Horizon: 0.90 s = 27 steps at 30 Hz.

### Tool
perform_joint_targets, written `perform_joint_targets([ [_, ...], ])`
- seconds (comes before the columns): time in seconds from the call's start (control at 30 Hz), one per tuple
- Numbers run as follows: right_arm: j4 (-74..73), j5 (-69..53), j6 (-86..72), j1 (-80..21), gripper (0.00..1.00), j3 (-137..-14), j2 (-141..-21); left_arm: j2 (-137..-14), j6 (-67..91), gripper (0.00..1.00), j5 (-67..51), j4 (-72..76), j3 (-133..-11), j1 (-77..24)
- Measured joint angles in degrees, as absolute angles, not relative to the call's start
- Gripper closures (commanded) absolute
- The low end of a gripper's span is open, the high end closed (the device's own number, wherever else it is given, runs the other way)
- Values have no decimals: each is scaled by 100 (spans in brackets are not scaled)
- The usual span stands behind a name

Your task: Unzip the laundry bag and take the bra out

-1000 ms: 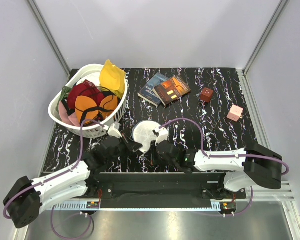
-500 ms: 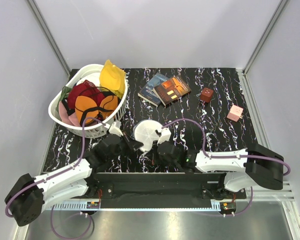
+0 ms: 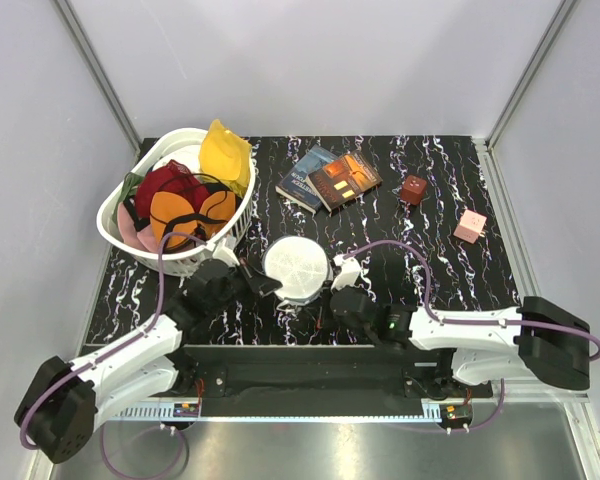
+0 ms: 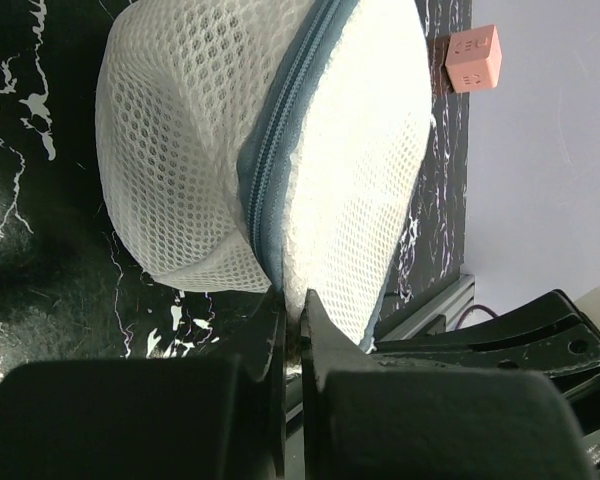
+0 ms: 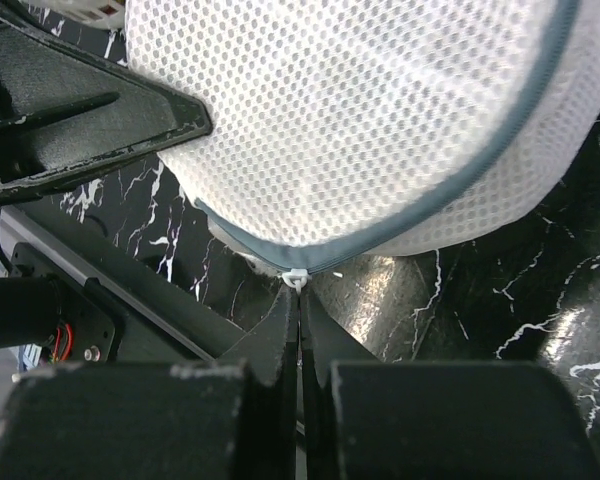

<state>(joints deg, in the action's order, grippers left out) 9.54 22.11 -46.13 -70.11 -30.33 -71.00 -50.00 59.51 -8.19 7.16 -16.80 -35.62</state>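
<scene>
The laundry bag (image 3: 296,266), a round white mesh pouch with a grey zip, lies on the black marbled table between my two grippers, flat disc up. In the left wrist view the laundry bag (image 4: 200,150) fills the frame, and my left gripper (image 4: 292,305) is shut on a fold of mesh beside the zip. In the right wrist view my right gripper (image 5: 298,292) is shut on the small white zip pull (image 5: 296,277) at the near rim of the laundry bag (image 5: 360,110). From above, the left gripper (image 3: 270,285) and right gripper (image 3: 326,290) flank the bag's near edge. The bra is in the white basket.
A white slotted basket (image 3: 115,232) full of coloured garments stands at the back left, close to the left arm. Two books (image 3: 330,178) lie at the back centre. A brown cube (image 3: 413,189) and a pink cube (image 3: 469,226) sit to the right.
The right arm has swung to the right, still pinching the zip pull. The bag has turned and now shows a full round disc. The left gripper keeps its hold on the mesh.
</scene>
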Motion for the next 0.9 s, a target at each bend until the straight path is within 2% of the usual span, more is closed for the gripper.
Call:
perform_joint_targets([
  [0.23, 742, 2353, -4644, -7013, 100, -2936, -6812, -5096, 5688, 100, -1275, 698, -1767, -3304],
  [0.5, 499, 2445, -4635, -7013, 100, -2936, -6799, -6211, 5181, 98, -1697, 742, -2510, -3267],
  [0.53, 480, 2443, -4635, -7013, 100, -2936, -6799, -6396, 5092, 89, -1752, 709, -2655, -3267],
  [0.6, 458, 2445, -4633, -7011, 100, -2939, -6799, -6761, 4921, 76, -1868, 663, -2980, -3267],
  [0.63, 449, 2440, -4635, -7008, 100, -2950, -6801, -6969, 4853, 64, -1940, 644, -3188, -3267],
  [0.7, 432, 2429, -4637, -7008, 100, -2998, -6827, -7297, 4700, 55, -1994, 666, -3500, -3262],
  [0.73, 403, 2414, -4641, -7013, 100, -3037, -6860, -7387, 4646, 45, -2001, 687, -3597, -3251],
  [0.9, 355, 2392, -4751, -7013, 100, -3194, -7109, -7450, 4493, 36, -1922, 613, -3723, -3208],
])
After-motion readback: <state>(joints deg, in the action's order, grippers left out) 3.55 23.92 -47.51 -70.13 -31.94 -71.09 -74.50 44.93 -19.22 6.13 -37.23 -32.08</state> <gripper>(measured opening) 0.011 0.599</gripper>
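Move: The laundry bag's middle lies about 4 cm ahead of the left hand, 4 cm to its right and 4 cm below; that hand already pinches the bag's left edge. The zip pull, shut in the right fingers, is some 8 cm to the left hand's right and 1 cm back. From the left hand, the white basket is centred roughly 19 cm ahead and 21 cm left. The right hand has the bag's middle 4 cm ahead, 5 cm left and 4 cm below. Forward and to the right across the laundry bag, the left hand travels about 5 cm each way, rising slightly and swinging clockwise; it sets off with its pinch on the bag's edge, then opens wide in the second half and lets go. The right hand keeps its pinch on the zip pull, drifting 2 cm right and easing partly back. ##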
